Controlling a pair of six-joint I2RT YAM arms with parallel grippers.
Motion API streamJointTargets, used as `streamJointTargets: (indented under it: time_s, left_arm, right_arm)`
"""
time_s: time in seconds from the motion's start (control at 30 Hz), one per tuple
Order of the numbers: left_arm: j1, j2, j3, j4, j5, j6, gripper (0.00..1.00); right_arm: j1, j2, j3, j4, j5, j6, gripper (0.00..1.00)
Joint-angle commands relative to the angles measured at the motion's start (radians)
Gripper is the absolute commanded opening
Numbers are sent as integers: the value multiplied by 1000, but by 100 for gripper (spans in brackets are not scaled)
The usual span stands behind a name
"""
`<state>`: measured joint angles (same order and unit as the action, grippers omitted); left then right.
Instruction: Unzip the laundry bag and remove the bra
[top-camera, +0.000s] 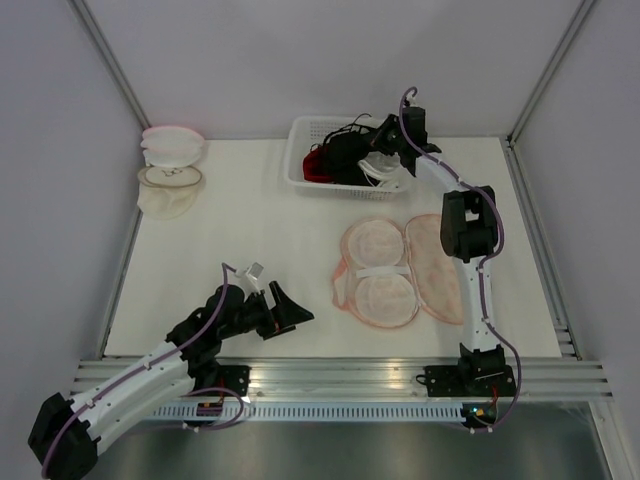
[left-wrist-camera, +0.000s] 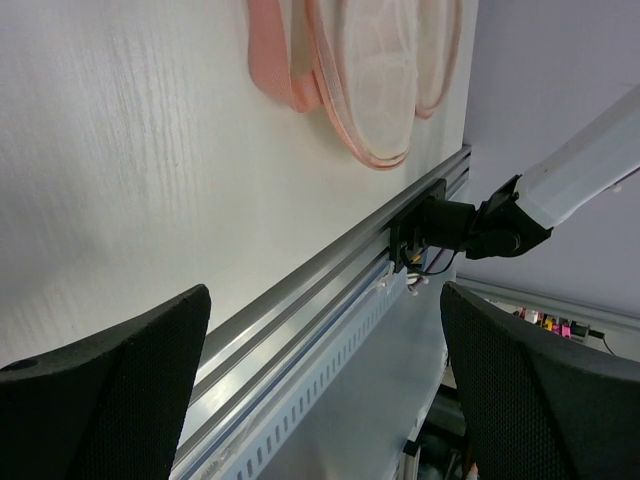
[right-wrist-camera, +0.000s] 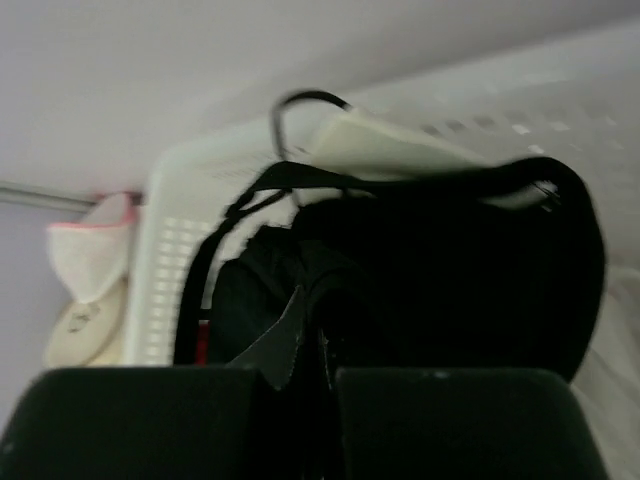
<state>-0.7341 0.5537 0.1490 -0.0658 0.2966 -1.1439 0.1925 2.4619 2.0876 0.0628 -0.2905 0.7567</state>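
The laundry bag lies unzipped and spread open on the table right of centre, with a beige floral half on the right and pale mesh cups on the left. Its near end shows at the top of the left wrist view. My right gripper reaches over the white lattice basket and is shut on a black bra. In the right wrist view, the bra fills the middle of the frame, with its fabric pinched in the gripper. My left gripper is open and empty near the front edge, also in its wrist view.
The basket also holds red and white garments. A pink-and-white domed pouch and a white one sit at the back left. An aluminium rail runs along the table's front edge.
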Motion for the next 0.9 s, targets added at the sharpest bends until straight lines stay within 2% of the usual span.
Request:
streamJointTargets:
  time_s: [0.0,0.07,0.1,0.13,0.2,0.27,0.37,0.43,0.47,0.6,0.7,0.77,0.87]
  left_arm:
    - [9,-3,7,-8,3,-17,99]
    - [9,6,15,-8,1,-11,98]
    - [9,9,17,-5,1,-8,99]
    - [9,17,15,-3,1,-8,99]
    - [9,18,14,3,6,-10,99]
    - [9,12,9,6,9,-13,99]
    - [9,-9,0,6,12,-19,99]
    - [9,-24,-8,0,10,-27,98]
    - [9,-40,-9,-5,12,-27,98]
    - [9,-70,-6,-31,4,-27,98]
    - [9,-93,-5,-45,3,-27,99]
    - [9,-104,-5,-49,-1,-27,99]
    - [9,-109,-3,-49,-4,-22,99]
  right_arm:
    - [13,-35,-24,-207,183,-129,0]
    - [19,-73,-72,-241,233,-167,0]
    - [19,-90,-90,-242,243,-177,10]
    - [22,-107,-127,-241,252,-184,14]
    - [21,-156,-156,-241,278,-209,38]
    - [21,-193,-175,-235,281,-226,54]
    - [21,-221,-155,-247,269,-249,65]
    - [21,-233,-120,-273,252,-258,67]
    - [21,-241,-106,-284,246,-261,72]
    - [24,-287,-67,-356,284,-283,74]
    - [27,-359,-87,-454,456,-280,75]
    - [28,-452,-182,-466,520,-278,76]
    - [24,-599,-394,-384,519,-286,78]
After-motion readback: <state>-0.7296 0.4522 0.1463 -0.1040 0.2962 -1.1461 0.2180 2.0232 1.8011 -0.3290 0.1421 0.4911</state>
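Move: The right hand, shut on the black bra, is over the right part of the white basket, whose middle is some 7 cm to the left, about 1 cm back and 8 cm below. The white bra lies about 5 cm back and 7 cm below, the red cloth roughly 15 cm left and 4 cm back. The open laundry bag is some 30 cm back and 7 cm right, on the table. From the left hand, the basket lies about 50 cm ahead and 12 cm right. The right fingers, still pinching the black bra, carry it about 6 cm down into the basket while drawing back and right, then open wide at the bottom and let go. The emptied hand rises some 11 cm and withdraws over the basket's right side, going back and right, while the wrist rolls left side down about 25 degrees and turns clockwise. ##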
